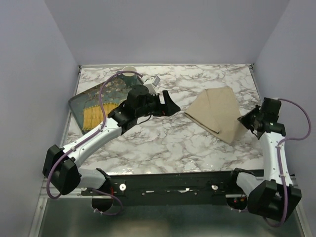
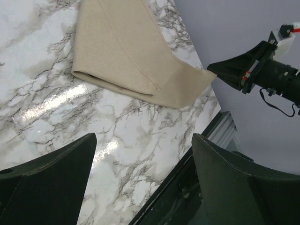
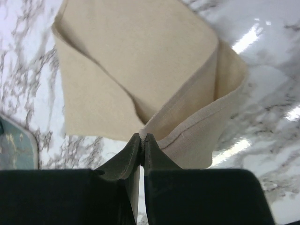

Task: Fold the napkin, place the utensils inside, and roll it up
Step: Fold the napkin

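Observation:
The beige napkin (image 1: 217, 113) lies folded on the marble table at the right, one corner lifted. My right gripper (image 1: 245, 120) is shut on that near right corner; in the right wrist view the jaws (image 3: 142, 137) pinch the cloth edge and the napkin (image 3: 136, 70) spreads away beyond them. My left gripper (image 1: 173, 106) is open and empty, hovering above the table just left of the napkin. In the left wrist view its jaws (image 2: 143, 140) stand wide apart over bare marble, with the napkin (image 2: 126, 56) ahead. The spoon is not visible.
A dark teal floral tray (image 1: 94, 106) with a yellow item on it lies at the back left, partly under my left arm. A pale cup (image 1: 129, 71) stands near the back edge. The tray's corner shows in the right wrist view (image 3: 14, 145).

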`<state>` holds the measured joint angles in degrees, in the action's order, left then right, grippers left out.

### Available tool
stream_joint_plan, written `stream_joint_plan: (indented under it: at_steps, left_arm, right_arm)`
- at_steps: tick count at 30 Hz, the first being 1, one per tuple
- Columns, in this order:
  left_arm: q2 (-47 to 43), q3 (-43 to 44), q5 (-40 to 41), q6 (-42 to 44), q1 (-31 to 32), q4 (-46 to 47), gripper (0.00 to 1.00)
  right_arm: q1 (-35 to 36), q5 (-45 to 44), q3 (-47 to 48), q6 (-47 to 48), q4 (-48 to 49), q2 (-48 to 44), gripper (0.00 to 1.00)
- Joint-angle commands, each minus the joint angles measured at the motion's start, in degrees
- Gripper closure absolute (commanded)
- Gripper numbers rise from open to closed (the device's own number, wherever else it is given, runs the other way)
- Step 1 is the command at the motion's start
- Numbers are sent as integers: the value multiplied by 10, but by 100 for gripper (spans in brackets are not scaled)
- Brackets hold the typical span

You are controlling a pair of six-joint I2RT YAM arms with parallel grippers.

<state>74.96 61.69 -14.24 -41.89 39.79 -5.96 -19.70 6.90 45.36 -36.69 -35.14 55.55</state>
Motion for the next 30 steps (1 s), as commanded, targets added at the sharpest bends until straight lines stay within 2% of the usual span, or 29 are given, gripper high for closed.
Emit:
stream_joint_plan:
  at_steps: [1,13,21,30]
  left_arm:
    - [8,-8,-11,-9,-3,29,9]
    - [24,6,-3,5,-11,8,9]
    - [31,6,-6,8,-20,6,9]
    - [33,9,-8,12,-26,1,9]
  right_arm:
    - [103,-14,84,45,20,63,87]
    - [267,-49,235,78,41,235,87]
    - [320,-63,293,107,45,307,86]
    - [341,-29,334,124,43,388,84]
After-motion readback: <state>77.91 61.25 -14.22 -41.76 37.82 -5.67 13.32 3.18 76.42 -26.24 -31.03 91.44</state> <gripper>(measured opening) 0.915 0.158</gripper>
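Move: The right gripper already holds the napkin's near-right corner, about 14 cm over the table. The napkin's far-left corner, where it is heading, lies some 24 cm farther out and 16 cm to its left. The napkin's left tip is about 11 cm ahead and 31 cm left; the flap's near tip is 11 cm left and roughly level with it. From the left gripper, that far-left corner lies about 23 cm ahead and 23 cm right, 26 cm down. Keep the pinch on the napkin corner and sweep the right gripper left and forward, about 22 cm in all, across the napkin towards its far-left corner. Rise some 4 cm in the first third, then ease down again while slowing, turning the wrist nearly 40 degrees counter-clockwise. Let the empty left gripper sink about 2 cm, drifting slightly forward, fingers open. ##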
